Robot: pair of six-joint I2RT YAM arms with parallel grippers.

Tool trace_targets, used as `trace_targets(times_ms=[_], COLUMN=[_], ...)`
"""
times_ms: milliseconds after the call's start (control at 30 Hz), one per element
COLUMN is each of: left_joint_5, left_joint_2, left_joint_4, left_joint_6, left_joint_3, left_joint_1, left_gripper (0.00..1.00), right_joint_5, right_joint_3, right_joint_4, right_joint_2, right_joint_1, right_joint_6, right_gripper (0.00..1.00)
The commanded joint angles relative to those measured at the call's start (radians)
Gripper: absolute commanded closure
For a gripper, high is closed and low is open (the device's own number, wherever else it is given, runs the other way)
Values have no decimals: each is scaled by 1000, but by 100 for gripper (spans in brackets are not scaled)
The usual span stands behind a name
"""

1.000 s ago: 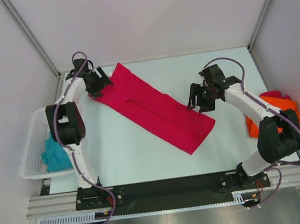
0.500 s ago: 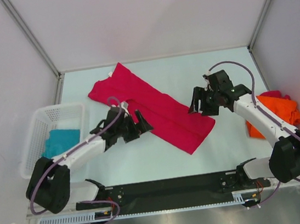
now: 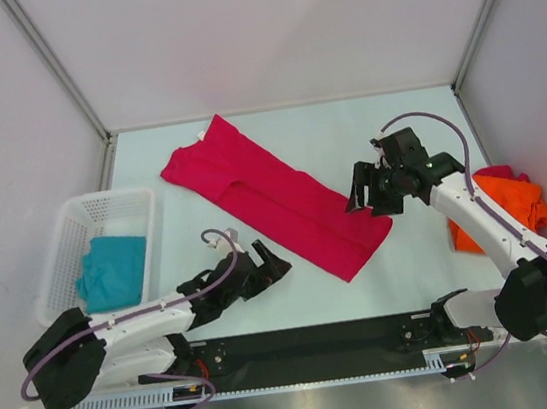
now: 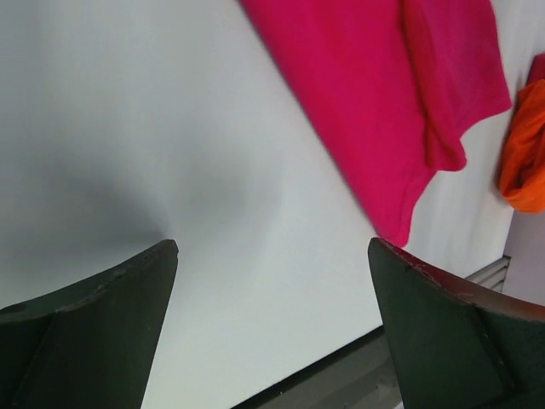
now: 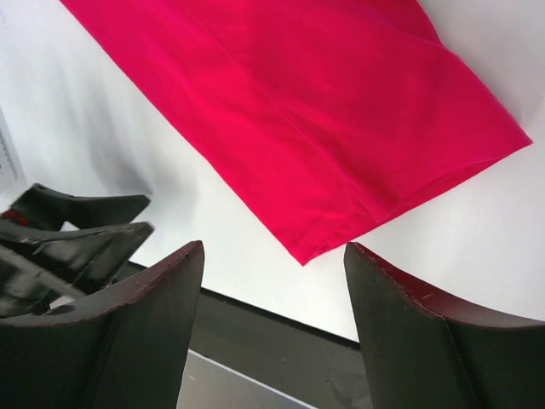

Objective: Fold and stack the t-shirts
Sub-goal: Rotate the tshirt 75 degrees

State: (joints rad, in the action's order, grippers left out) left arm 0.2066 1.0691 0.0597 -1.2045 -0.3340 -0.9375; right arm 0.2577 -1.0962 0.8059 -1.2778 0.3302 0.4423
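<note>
The crimson-pink t-shirt (image 3: 278, 199) lies flat as a long folded strip, running diagonally from the far left to the near right of the table. It also fills the top of the left wrist view (image 4: 383, 102) and of the right wrist view (image 5: 298, 111). My left gripper (image 3: 271, 265) (image 4: 272, 247) is open and empty, low over bare table just left of the strip's near half. My right gripper (image 3: 361, 193) (image 5: 272, 247) hangs open and empty over the strip's near right end. The orange t-shirt (image 3: 500, 200) (image 4: 528, 162) is bunched at the right edge. The teal t-shirt (image 3: 111, 271) lies in the basket.
The white mesh basket (image 3: 101, 199) stands at the left edge of the table. A black rail (image 3: 312, 341) (image 5: 281, 341) runs along the front edge by the arm bases. Metal frame posts and white walls close in the back and sides.
My left arm has swung from the shirt's far left end down to the near front of the table, and its jaws have spread wider. The right gripper has barely shifted.
</note>
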Motion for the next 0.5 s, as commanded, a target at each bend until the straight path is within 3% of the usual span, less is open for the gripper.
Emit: trace_targets(times_ms=[0,167,233,267,367,467], left_joint_5=[175,200,146,123,32,-38], left_joint_2=[113,313,425,458,622,771], left_joint_4=[166,190,326,505,722,790], left_joint_6=[-124,-98,-89,-98,-211,-271], left_joint_3=[-14,-153,-161,-137,-137,-192], left_joint_1=[-102,-156,-156,-156,-136,-129], left_gripper=[2,5,6,6,3,3], right_joint_5=[-9,-23,-31,-34,-44,-43], right_joint_3=[-56,-80,-88,-94,-99,-96], right_joint_4=[39,72,85,91,105,110], right_joint_2=[35,61,66,67,66,64], right_joint_1=[17,15,13,10,-6,-20], right_joint_6=[-16,-27,-31,-39,-53,-65], right_gripper=[27,27,26,26,26,26])
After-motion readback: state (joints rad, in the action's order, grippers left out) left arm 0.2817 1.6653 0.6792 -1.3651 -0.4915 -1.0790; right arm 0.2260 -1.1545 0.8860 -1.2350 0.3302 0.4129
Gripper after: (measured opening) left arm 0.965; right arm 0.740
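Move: The t-shirt's near corner is about 17 cm to the right of my left hand, 5 cm back and 5 cm down. The shirt's long near edge crosses some 12 cm straight to the right, its middle is roughly 17 cm ahead and 2 cm to the right, and its right corner lies about 29 cm right and 9 cm ahead. From my right hand, the near corner is some 11 cm back, 7 cm left and 13 cm down. I sweep my left hand low over the bare table, about 11 cm to the right, after first dipping about a centimetre, to bring its wide-open fingers over the t-shirt's near edge close to the near corner. It drifts slightly forward late on, and the wrist rolls some 15 degrees, left side dipping. My right hand, still open and empty, eases up about 2 cm above the shirt's right end. ##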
